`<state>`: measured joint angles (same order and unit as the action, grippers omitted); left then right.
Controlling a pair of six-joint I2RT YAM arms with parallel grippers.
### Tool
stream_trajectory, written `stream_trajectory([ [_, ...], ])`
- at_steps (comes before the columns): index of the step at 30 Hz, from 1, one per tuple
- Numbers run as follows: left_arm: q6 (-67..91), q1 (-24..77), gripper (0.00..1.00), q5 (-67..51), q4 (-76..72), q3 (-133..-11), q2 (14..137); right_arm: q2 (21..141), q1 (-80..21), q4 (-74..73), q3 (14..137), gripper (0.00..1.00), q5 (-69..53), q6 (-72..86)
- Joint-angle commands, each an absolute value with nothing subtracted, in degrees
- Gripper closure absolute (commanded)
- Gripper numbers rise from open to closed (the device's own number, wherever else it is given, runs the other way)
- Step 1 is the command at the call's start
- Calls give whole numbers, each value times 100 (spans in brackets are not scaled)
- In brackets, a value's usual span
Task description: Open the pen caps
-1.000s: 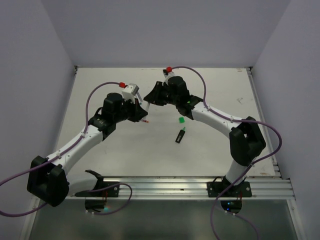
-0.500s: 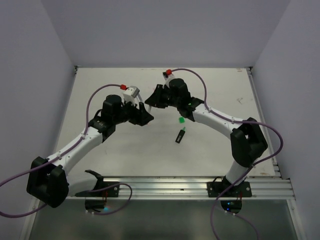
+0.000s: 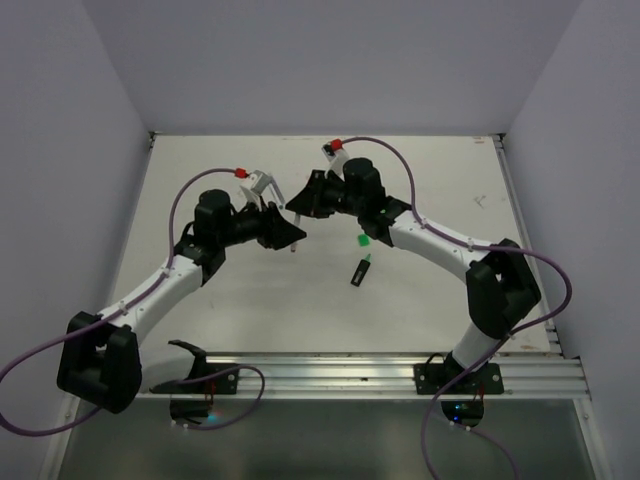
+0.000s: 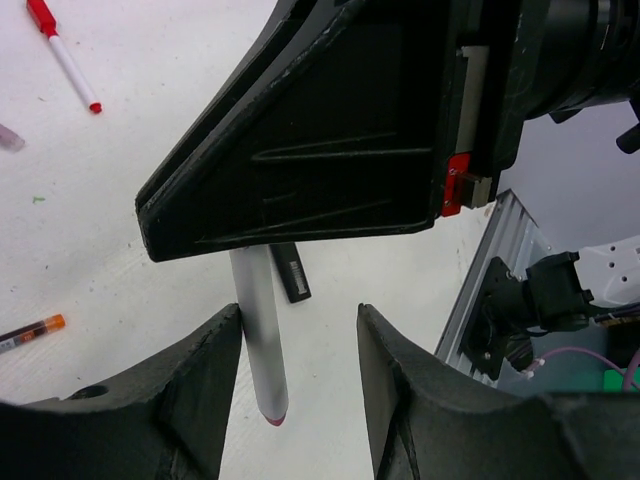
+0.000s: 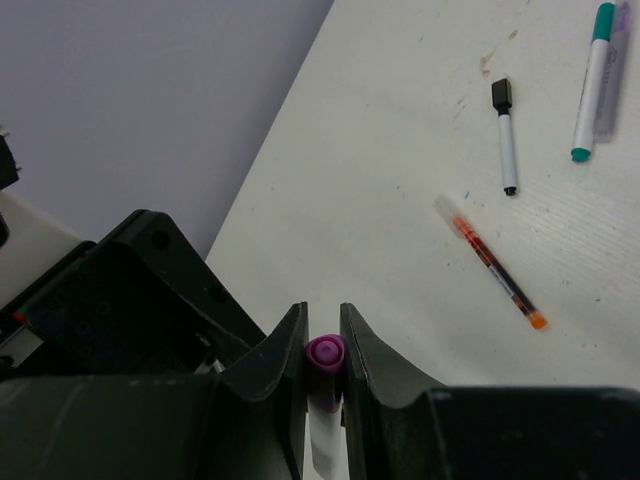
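A white-barrelled pen (image 4: 258, 330) hangs cap-up over the table, its pinkish end (image 4: 272, 420) lowest. Its magenta pen cap (image 5: 326, 352) is pinched in my right gripper (image 5: 322, 345), which is shut on it. My left gripper (image 4: 298, 400) is open around the barrel, which lies close against the left finger (image 4: 190, 400) with a wide gap on the other side. In the top view the two grippers meet at mid-table, left gripper (image 3: 288, 234) just below right gripper (image 3: 298, 205). A green cap (image 3: 363, 241) lies apart from the black-and-green highlighter (image 3: 360, 270).
Loose pens lie on the white table: a red-capped one (image 4: 65, 55), an orange-tipped one (image 5: 493, 262), a black-capped one (image 5: 505, 135) and a teal one (image 5: 592, 80). The metal rail (image 3: 380, 375) runs along the near edge. Grey walls enclose three sides.
My left gripper was shut on the pen barrel and now stands open around it. The left arm has shifted slightly left. The right gripper keeps its hold on the cap.
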<state>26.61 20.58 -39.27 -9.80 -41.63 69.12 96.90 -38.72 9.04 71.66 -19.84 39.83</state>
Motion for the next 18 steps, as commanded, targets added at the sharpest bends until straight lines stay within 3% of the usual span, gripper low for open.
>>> stream_trajectory([
  [1,2865,2021,48,-4316,-1406,-4078,6961,9395,-3885,1309,7128,100,-2144,3929],
  [10,2997,2021,54,-4017,-1415,-3938,7040,9387,-3894,1503,7093,100,-2145,4052],
  [13,3032,2021,60,-3929,-1424,-3929,7058,9395,-3894,1512,7075,100,-2145,4060],
  [18,3050,2021,82,-3911,-1406,-3946,7058,9387,-3894,1582,7049,100,-2118,4104],
])
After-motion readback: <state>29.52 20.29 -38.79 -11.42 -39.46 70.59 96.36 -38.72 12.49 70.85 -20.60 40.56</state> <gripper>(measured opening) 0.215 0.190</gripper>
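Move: The purple marker's cap is already in the right fingers; the marker's middle lies about 4 cm back of the right hand point and 2 cm below it, level sideways. From the open left hand that middle is about 2 cm ahead and 1 cm up, with the barrel near the forward finger. On the table some 20 cm below the left hand, the orange pen lies about 14 cm ahead and 8 cm left, the green marker's body about 7 cm ahead and 17 cm right. Downward, by roughly 2 cm, goes the left hand, moving along the purple marker's barrel towards its tail with hardly any tilt, while its half-open fingers close until both pads pinch the barrel near the tail. The right hand keeps its grip on the cap and eases up about 1 cm. ##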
